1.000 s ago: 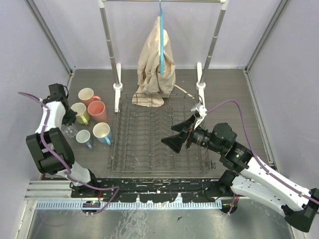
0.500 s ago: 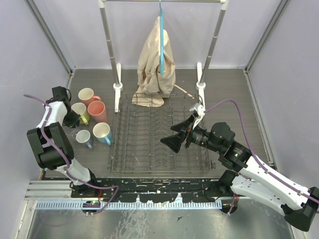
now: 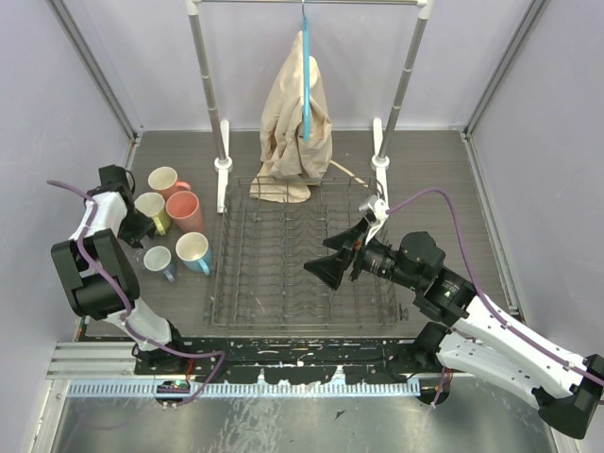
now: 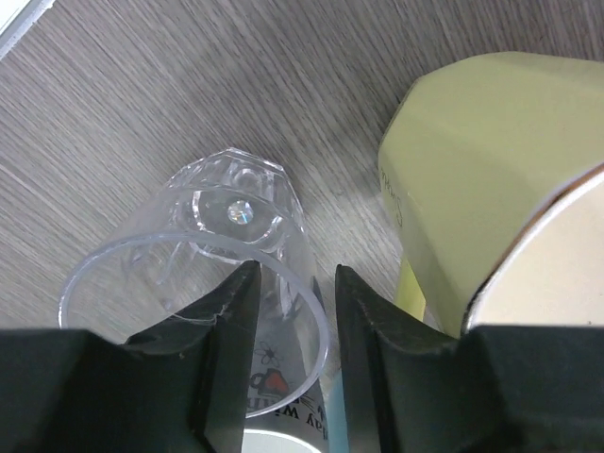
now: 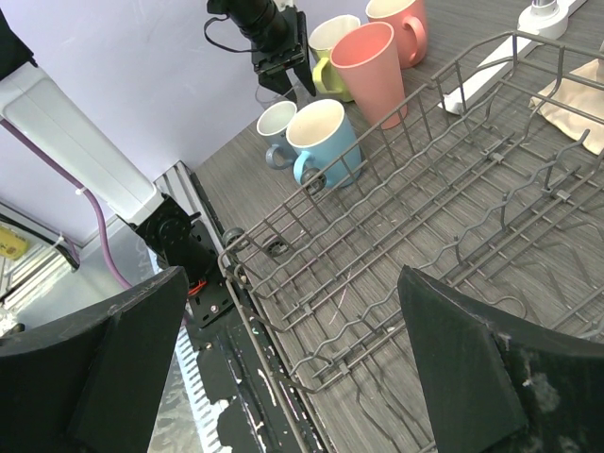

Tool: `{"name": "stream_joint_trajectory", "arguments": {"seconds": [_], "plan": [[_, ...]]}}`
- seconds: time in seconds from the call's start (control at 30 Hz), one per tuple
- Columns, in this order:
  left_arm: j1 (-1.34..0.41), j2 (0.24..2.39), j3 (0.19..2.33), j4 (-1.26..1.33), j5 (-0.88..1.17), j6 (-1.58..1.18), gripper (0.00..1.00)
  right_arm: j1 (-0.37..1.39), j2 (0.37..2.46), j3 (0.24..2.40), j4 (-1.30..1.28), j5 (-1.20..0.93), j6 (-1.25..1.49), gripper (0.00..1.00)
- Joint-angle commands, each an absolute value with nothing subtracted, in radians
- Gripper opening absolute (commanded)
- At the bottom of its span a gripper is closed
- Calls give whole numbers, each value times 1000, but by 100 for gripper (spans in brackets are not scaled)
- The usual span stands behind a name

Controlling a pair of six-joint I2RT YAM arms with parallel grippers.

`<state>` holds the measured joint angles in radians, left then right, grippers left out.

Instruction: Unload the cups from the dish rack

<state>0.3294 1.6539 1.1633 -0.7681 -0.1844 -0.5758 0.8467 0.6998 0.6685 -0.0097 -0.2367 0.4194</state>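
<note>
The dish rack [image 3: 283, 283] holds no cups; it also shows in the right wrist view [image 5: 444, 217]. Left of it stand two salmon-pink mugs [image 3: 166, 179] [image 3: 185, 211], a pale yellow mug [image 3: 150, 211], a light blue mug [image 3: 193, 250], a grey-blue mug [image 3: 158, 260] and the clear glass [image 3: 135, 249]. My left gripper [image 3: 135, 232] hangs over the glass [image 4: 226, 212]. Its fingers [image 4: 295, 274] straddle the rim's wall with room on both sides, next to the yellow mug [image 4: 472, 160]. My right gripper [image 3: 332, 257] is wide open and empty above the rack [image 5: 293, 377].
A silver clothes rail [image 3: 209, 85] with beige cloth [image 3: 294, 113] stands behind the rack. The left wall is close to the left arm. The black base rail [image 3: 283, 354] runs along the near edge.
My left arm has shifted a little, with the gripper lower over the glass than a second ago. The cups and the right arm have not moved.
</note>
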Motion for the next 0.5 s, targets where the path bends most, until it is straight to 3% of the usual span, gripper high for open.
{"name": "stream_joint_trajectory", "arguments": {"seconds": [0.0,0.47], "plan": [[331,1620,1172,-774,-163,-573,46,842,681,681,32,-228,410,99],[329,1345,1123,-766,-27,-647,70,842,726,701,4,-156,431,100]]}}
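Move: The clear glass stands just behind and left of the left hand's point, its middle about 3 cm back, 2 cm left and a couple of centimetres lower; the already parted fingers straddle its near-right wall. The yellow-green cup is about 7 cm ahead and 3 cm right of the hand, the small grey cup 6 cm back and 4 cm right, the blue cup 3 cm back and 14 cm right. From the right hand the glass lies some 46 cm left, 11 cm ahead, 24 cm below. Straight up goes the left hand, slowly at first and then faster, about 6 cm in all, away from the clear glass, drifting slightly right near the end. The already parted fingers open wider as they lift clear of the glass wall, and the wrist tilts some 10 degrees so the downward fingertips swing forward. ##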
